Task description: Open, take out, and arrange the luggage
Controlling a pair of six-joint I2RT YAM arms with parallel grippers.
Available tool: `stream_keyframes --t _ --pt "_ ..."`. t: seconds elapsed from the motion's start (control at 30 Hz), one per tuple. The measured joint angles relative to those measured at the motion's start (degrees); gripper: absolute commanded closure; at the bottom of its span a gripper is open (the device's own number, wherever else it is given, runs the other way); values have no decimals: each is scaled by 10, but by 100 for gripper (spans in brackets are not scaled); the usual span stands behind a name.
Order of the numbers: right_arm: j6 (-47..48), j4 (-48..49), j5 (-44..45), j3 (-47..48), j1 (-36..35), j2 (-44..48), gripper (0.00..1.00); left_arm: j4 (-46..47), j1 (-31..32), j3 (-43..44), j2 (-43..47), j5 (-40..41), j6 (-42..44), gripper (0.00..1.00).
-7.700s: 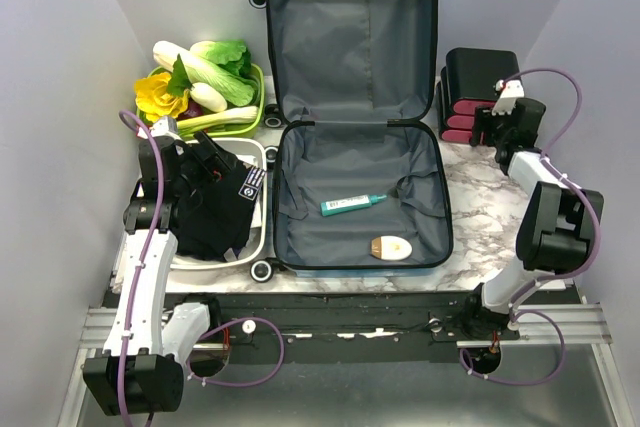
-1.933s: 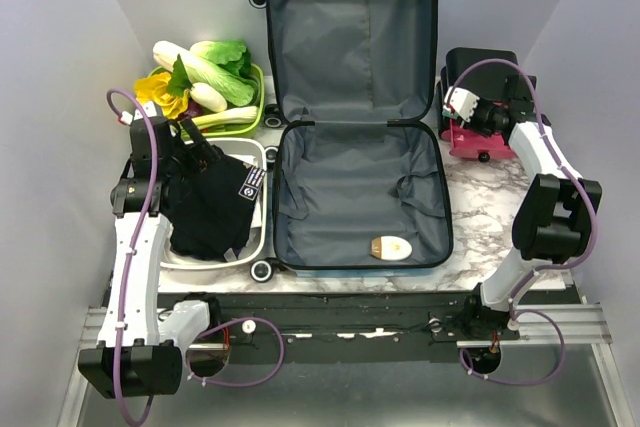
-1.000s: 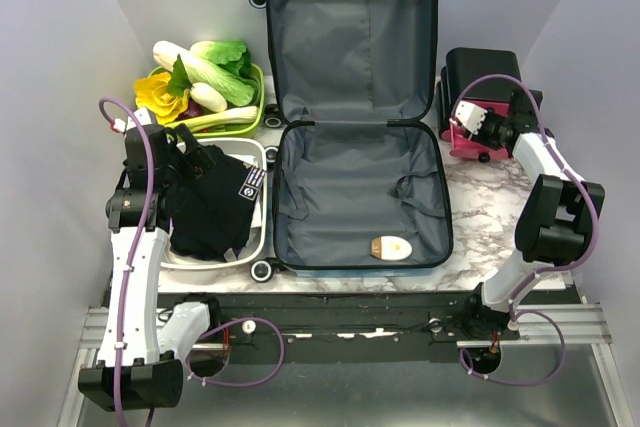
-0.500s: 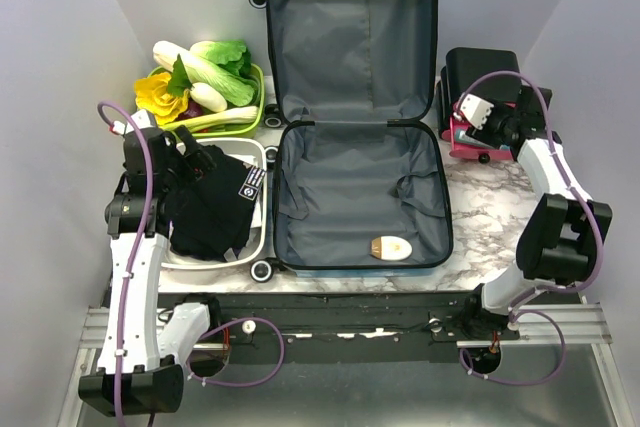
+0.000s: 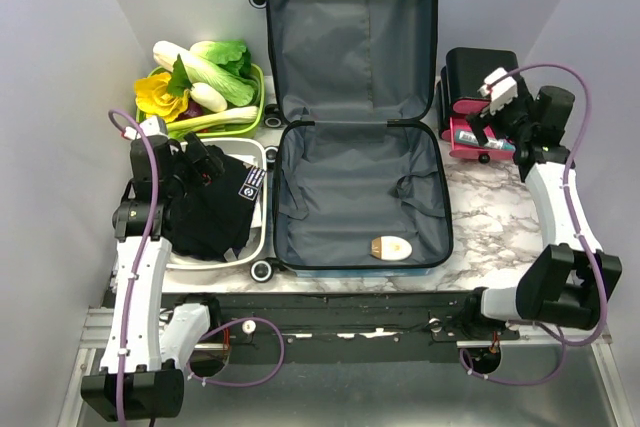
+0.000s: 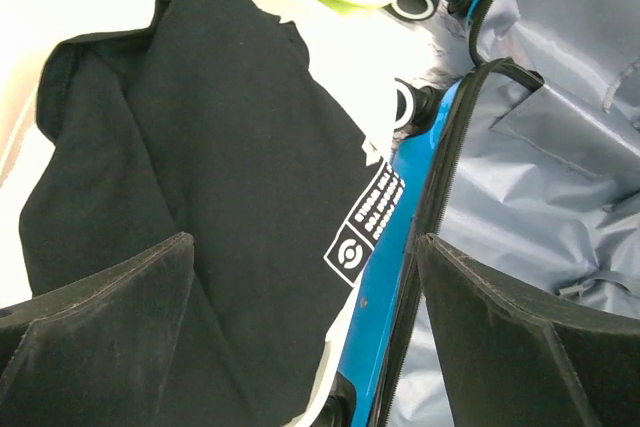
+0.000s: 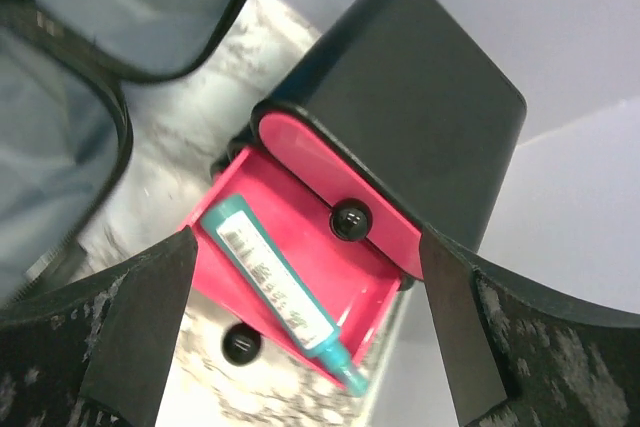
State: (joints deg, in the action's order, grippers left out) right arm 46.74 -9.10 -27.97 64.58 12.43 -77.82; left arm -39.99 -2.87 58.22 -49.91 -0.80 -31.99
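Note:
The luggage (image 5: 355,162) lies open mid-table, its lid up against the back wall and the grey lining showing. A small brown-and-white item (image 5: 390,247) rests in its near half. My left gripper (image 5: 200,160) (image 6: 303,239) hangs open over a black garment (image 6: 200,177) in the white tray (image 5: 262,162), beside the luggage's blue edge (image 6: 405,237). My right gripper (image 5: 480,125) (image 7: 307,237) stands open above the pulled-out pink drawer (image 7: 300,227). A teal tube (image 7: 280,292) lies loose in that drawer, touched by neither finger.
A black box (image 5: 480,72) with pink drawers stands at the back right on the marble table (image 5: 490,217). A green basket (image 5: 257,97) of toy vegetables sits back left, behind the white tray. White walls close in on both sides.
My right gripper has opened fully and risen, leaving the teal tube in the pink drawer. The left arm has shifted only slightly.

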Motion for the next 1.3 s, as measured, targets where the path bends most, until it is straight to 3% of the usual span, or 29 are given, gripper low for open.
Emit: stream_keyframes --t 0.1,0.27,0.43,0.6,0.9,1.3 --pt "-125 46 26 -14 0 24 0 15 0 -11 6 -12 -5 1" --pt "-323 78 149 -72 0 75 3 39 0 -40 25 -18 -10 1" --pt "-431 36 237 -123 0 83 10 54 0 -50 27 -26 -10 1" --pt "-446 -14 261 -123 5 31 22 69 0 -63 27 -29 -10 1" --pt "-421 -56 233 -103 20 -83 23 79 0 -74 27 -29 -15 1" --pt "-398 -34 274 -53 26 -69 23 86 0 -84 25 -29 -22 1"
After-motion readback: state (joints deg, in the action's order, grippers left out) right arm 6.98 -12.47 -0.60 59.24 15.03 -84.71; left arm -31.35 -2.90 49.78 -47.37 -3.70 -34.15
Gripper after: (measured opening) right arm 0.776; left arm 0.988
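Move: The teal tube lies in the open pink drawer, about 5 cm to the right of the right hand, roughly 2 cm ahead and 16 cm below it. That drawer's black knob sits about 5 cm nearer the base than the tube, at about its height; the cabinet's black top is some 12 cm ahead of the hand, 2 cm right and 9 cm below. From the left hand the tube lies about 62 cm right, 14 cm ahead and 16 cm lower. Towards the teal tube and its open drawer, the empty right hand hops up 2 cm, then swings back about 6 cm and right 5 cm and plunges to the drawer's near side, turning some 45 degrees clockwise, rolling its left side up and narrowing its fingers slightly. Then it climbs about 5 cm, easing forward and right; no touch can be seen. ##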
